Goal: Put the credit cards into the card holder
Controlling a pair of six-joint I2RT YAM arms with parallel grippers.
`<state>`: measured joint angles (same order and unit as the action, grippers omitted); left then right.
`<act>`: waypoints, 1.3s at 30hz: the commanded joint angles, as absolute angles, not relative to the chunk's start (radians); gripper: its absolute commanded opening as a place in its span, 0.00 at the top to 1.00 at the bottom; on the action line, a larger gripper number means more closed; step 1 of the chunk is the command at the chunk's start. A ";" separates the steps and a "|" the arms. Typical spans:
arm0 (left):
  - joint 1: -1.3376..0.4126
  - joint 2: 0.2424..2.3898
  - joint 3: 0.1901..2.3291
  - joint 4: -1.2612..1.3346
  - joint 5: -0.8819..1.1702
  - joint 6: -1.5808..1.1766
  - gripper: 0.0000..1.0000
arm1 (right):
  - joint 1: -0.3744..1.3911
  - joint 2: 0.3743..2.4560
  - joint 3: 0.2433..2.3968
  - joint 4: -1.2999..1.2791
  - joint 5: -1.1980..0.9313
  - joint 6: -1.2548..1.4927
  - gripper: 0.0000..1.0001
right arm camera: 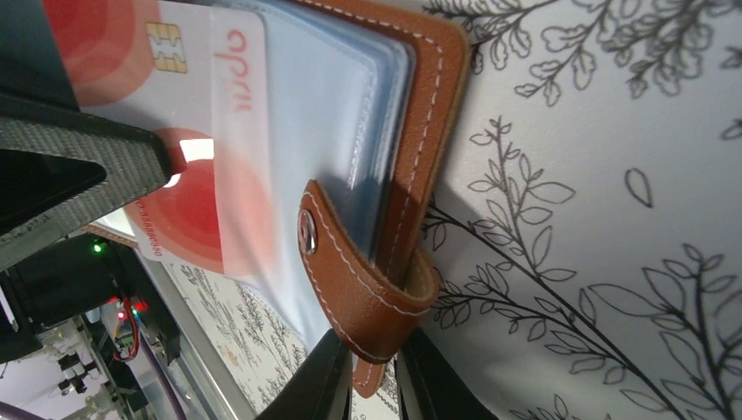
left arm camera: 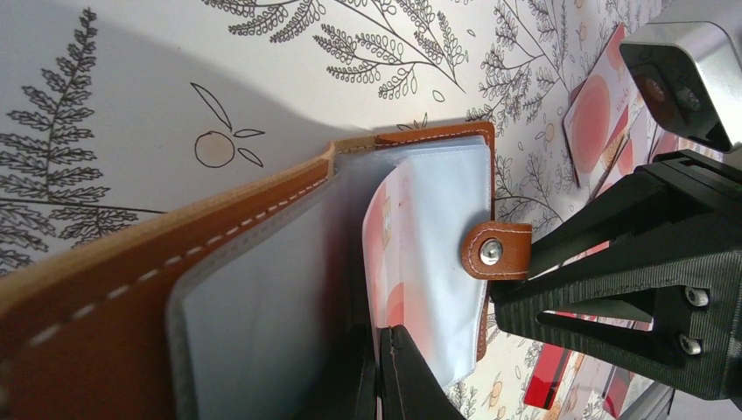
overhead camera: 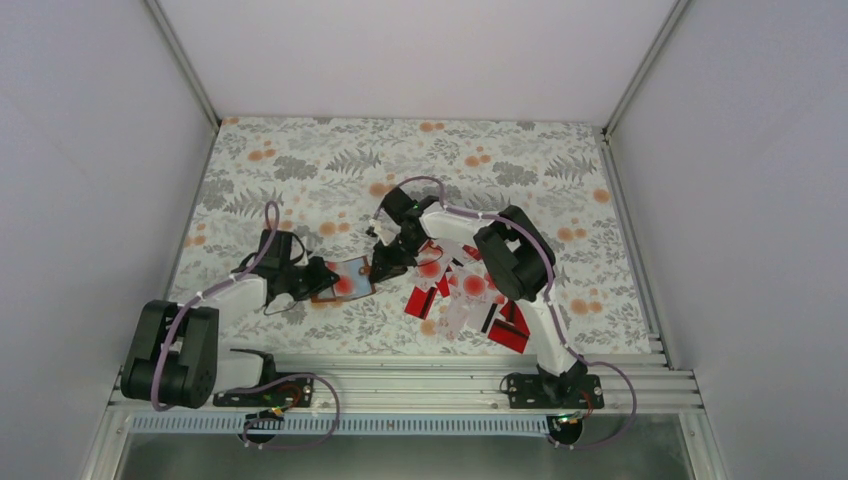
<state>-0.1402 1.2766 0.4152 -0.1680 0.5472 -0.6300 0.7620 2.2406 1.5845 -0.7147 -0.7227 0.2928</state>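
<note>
The brown card holder (overhead camera: 345, 280) lies open left of centre on the patterned cloth. My left gripper (overhead camera: 318, 280) is shut on a white card with red blotches, pinching it at the near edge (left arm camera: 378, 337). The white card with red blotches (right arm camera: 188, 114) sits partly inside a pocket. My right gripper (overhead camera: 383, 268) is at the holder's right edge; its fingers (right arm camera: 372, 367) close on either side of the brown snap strap (right arm camera: 359, 280). Several loose credit cards (overhead camera: 460, 295), red ones and white ones with red blotches, lie in a heap under the right arm.
A red striped card (left arm camera: 547, 376) and a white blotched one (left arm camera: 595, 114) lie just past the holder. The metal rail (overhead camera: 400, 385) runs along the near edge, and white walls (overhead camera: 90, 150) enclose the table on three sides.
</note>
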 commanded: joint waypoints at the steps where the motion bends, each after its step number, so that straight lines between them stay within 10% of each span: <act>1: -0.137 1.318 0.371 -0.159 0.511 -0.597 0.98 | 0.765 2.254 1.549 -0.690 -0.712 0.315 0.86; 25: -0.139 1.443 0.381 -0.093 0.579 -0.551 0.96 | 0.764 2.286 1.591 -0.708 -0.697 0.300 0.89; 32: -0.140 1.396 0.432 -0.220 0.521 -0.555 0.55 | 0.762 2.290 1.601 -0.717 -0.689 0.289 0.89; 39: -0.164 1.388 0.516 -0.364 0.429 -0.563 0.47 | 0.758 2.293 1.600 -0.714 -0.684 0.282 0.89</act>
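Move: Right of the left hand by about 5 cm, level with it fore and aft and some 2 cm lower, is the middle of the clear pocket of the card holder; the credit card in its fingers is already partly in. The holder's strap is about 10 cm to its right and 1 cm below, the striped card some 20 cm right and 5 cm back. From the right hand, whose fingertips are at the strap, the pocket lies about 5 cm left and 1 cm down. Pushing the pinched credit card farther into the clear pocket, the left hand goes about 1.5 cm right and 1 cm down, turning slightly clockwise. Its fingers then open about halfway and release the card as the hand lifts about 1 cm and eases half a centimetre back left, still drifting a little forward. The right hand stays in place, nearly shut at the strap. ##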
